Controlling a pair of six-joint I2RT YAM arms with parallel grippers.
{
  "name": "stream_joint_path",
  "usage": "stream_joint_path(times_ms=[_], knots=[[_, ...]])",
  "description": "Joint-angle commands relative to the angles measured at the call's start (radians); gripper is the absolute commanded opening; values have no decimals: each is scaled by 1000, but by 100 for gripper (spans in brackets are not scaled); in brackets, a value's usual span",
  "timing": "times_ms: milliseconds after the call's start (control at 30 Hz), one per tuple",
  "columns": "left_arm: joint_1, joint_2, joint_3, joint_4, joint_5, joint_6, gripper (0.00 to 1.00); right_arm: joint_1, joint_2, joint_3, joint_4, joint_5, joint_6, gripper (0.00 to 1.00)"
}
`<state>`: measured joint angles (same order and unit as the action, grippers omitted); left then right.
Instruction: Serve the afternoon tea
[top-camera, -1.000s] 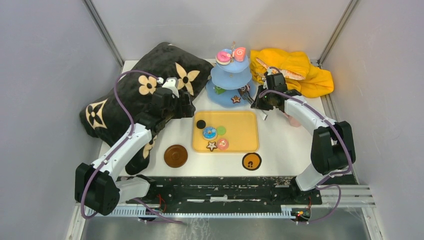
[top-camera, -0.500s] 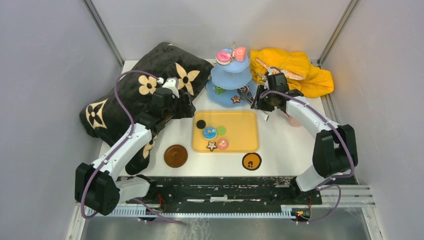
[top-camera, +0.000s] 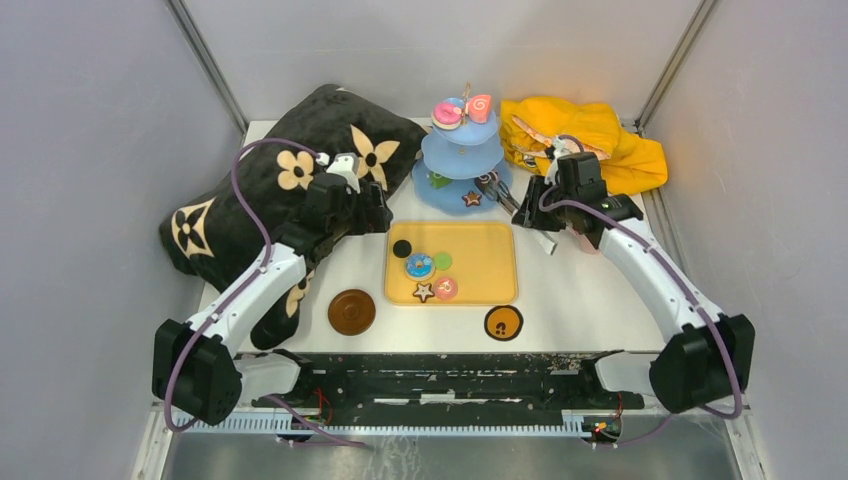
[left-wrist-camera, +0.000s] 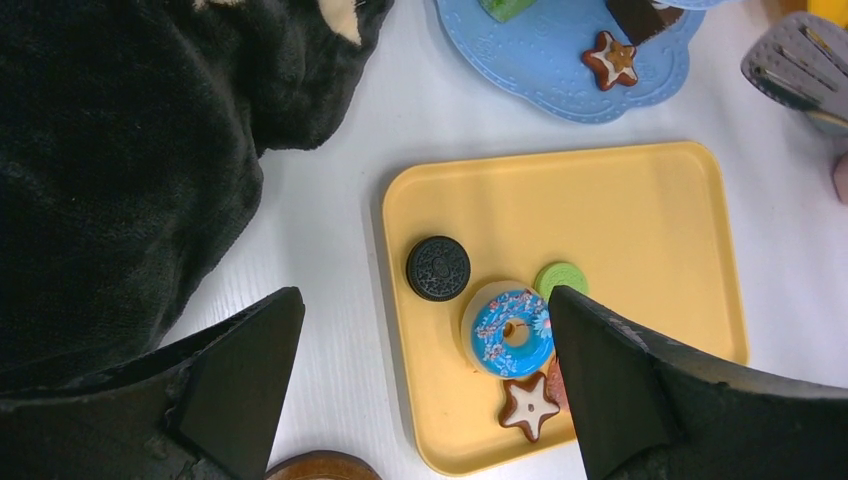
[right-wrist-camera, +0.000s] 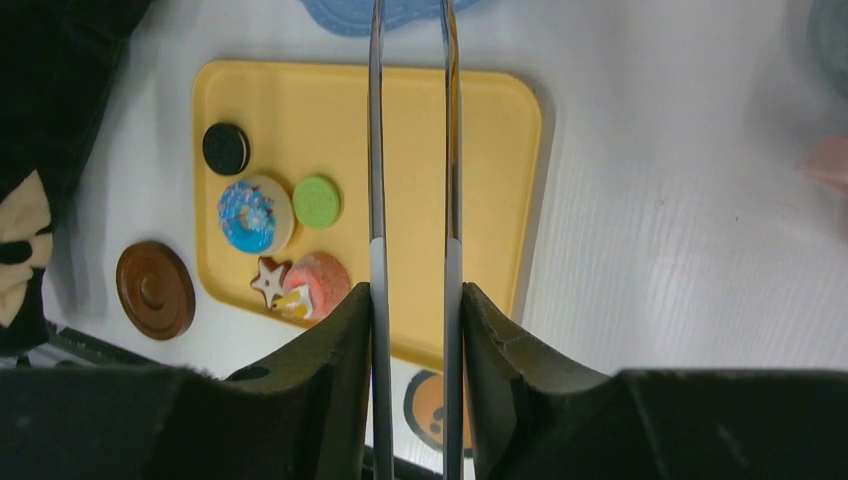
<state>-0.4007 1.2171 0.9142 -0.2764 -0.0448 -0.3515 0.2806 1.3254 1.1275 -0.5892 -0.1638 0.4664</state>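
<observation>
The light-blue three-tier stand (top-camera: 462, 165) stands at the back with pink swirl rolls (top-camera: 447, 113) on top and a star biscuit (top-camera: 471, 198) on its bottom tier. On the yellow tray (top-camera: 485, 265) lie a black cookie (left-wrist-camera: 438, 268), a blue doughnut (left-wrist-camera: 511, 332), a green disc (right-wrist-camera: 317, 201), a star biscuit (left-wrist-camera: 529, 405) and a pink sweet (right-wrist-camera: 320, 283). My right gripper (right-wrist-camera: 412, 300) is shut on the metal tongs (right-wrist-camera: 376, 150), whose grey tips (left-wrist-camera: 800, 65) hang beside the stand's bottom tier. My left gripper (left-wrist-camera: 425, 330) hovers open over the tray's left edge. A pink cup (right-wrist-camera: 830, 165) and a grey mug (right-wrist-camera: 832, 30) show at the right.
A black plush cushion (top-camera: 270, 190) with cream flowers fills the back left, under my left arm. A yellow cloth (top-camera: 600, 140) lies at the back right. A round brown coaster (top-camera: 352, 311) and an orange-and-black coaster (top-camera: 503, 322) sit near the front edge. Grey walls close in on both sides.
My right arm has swung its elbow out to the right and its wrist has shifted right and back, still gripping the tongs. The left arm has not moved.
</observation>
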Motion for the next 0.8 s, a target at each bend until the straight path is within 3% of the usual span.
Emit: stream_joint_path(times_ms=[0,200,433,767], knots=[[2,13,64,59,17,-28,99,15,-121,-41,-83,-74,-58,39],[1,52,107,48,21,-12,99,110,-224,-105,-167,-85,-85,39],[1,94,122,59,27,-16,99,350,-263,-147,-203,22,-85,40],[2,72,90,64,14,-11,99,445,-295,-154,-265,39,-120,42]])
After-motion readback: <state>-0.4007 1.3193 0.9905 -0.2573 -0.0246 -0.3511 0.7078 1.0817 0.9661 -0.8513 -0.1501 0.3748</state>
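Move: The pink round sweet on the yellow tray lies about 12 cm back and 16 cm to the left of the right hand, which holds the tongs, and some 15 cm below it. From that hand, the green disc is 5 cm back and 17 cm left, the blue doughnut 7 cm back and 22 cm left, and the star biscuit 13 cm back and 21 cm left, all about as low. From the left hand, the pink sweet is about 13 cm back and 15 cm right. Towards the pink round sweet, the right hand draws the still-held tongs off from the tiered stand, about 16 cm back, first straight, then swinging some 5 cm left and sinking slightly. It turns nearly 30 degrees counter-clockwise and slows with its grip unchanged. The empty, open left hand shifts about 2.5 cm forward and right. ##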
